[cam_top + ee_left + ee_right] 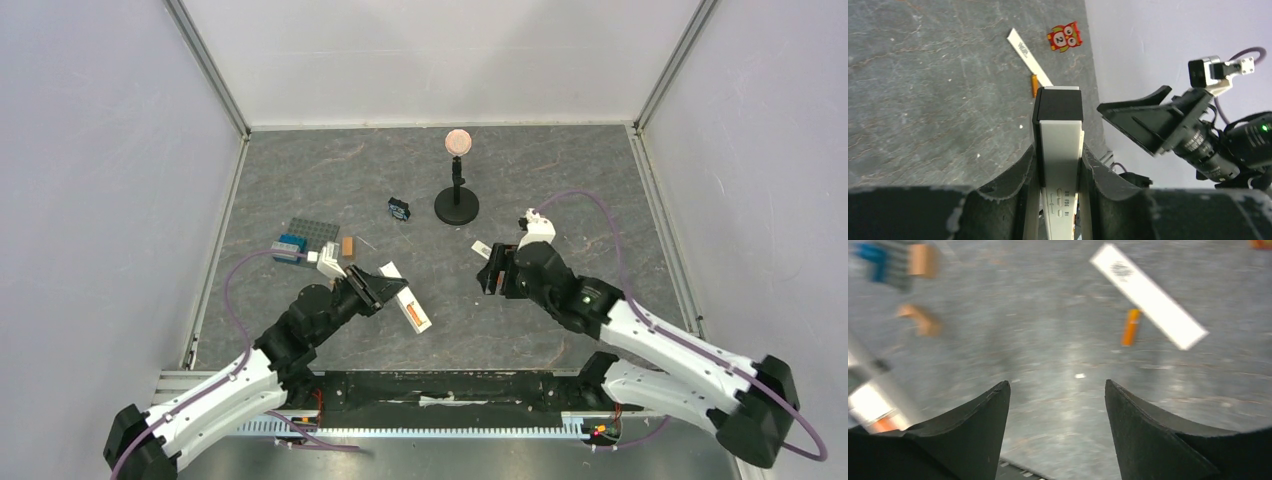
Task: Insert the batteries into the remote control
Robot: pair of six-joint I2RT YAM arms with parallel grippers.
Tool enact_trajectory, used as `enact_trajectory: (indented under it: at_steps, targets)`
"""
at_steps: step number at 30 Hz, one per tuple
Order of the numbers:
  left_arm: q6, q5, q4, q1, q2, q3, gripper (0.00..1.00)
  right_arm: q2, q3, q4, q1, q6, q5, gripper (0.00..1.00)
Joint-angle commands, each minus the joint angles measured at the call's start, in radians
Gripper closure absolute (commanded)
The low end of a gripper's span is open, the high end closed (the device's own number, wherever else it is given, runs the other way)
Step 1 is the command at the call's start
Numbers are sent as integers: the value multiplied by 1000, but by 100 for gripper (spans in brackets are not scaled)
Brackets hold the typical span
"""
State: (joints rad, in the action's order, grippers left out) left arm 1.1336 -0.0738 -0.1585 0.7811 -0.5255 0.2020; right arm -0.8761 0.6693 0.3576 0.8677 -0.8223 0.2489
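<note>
My left gripper (385, 288) (1058, 152) is shut on the remote control (408, 302) (1060, 145), a slim white bar with a black end, held above the table and pointing toward the right arm. An orange patch shows at the remote's near end (414, 319). One battery (1131, 326) (1034, 85), a small orange cylinder, lies on the grey table beside a flat white strip (1148, 295) (1028, 56) (482, 247). My right gripper (492, 272) (1057, 382) is open and empty, just short of that battery and strip. In the top view the battery just shows.
A black stand with a copper disc (457, 190) rises at the back centre. A grey plate with blue and orange blocks (305, 240) and a tan arch piece (923, 320) lie at left. A small owl tile (1065, 37) (399, 209) sits nearby. Grey walls enclose the table.
</note>
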Motion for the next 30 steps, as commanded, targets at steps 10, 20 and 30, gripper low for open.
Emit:
enact_trajectory:
  at_steps: [10, 20, 30]
  targets:
    - [-90, 32, -55, 0, -144, 5, 98, -465, 60, -58, -133, 206, 194, 43]
    - [-63, 19, -92, -2, -139, -45, 98, -600, 103, -83, -135, 211, 196, 53]
    - [-67, 22, -83, -3, -129, -42, 98, -645, 55, -155, -180, 239, 138, 71]
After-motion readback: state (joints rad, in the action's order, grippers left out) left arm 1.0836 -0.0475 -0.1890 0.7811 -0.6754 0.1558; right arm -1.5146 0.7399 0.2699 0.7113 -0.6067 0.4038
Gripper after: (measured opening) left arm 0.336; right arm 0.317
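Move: The loose battery lies on the table about 8 cm ahead of the right hand, 5 cm to its right and 16 cm below. The white cover touches its far end, its middle about 12 cm ahead of that hand and 6 cm right; the red owl block stands some 19 cm ahead and 14 cm right. From the left hand, which holds the remote, the battery is roughly 7 cm ahead and 22 cm right, 16 cm lower. Right hand drops about 15 cm, forward-right to the battery, fingers narrowing; left lowers the held remote 6 cm. ##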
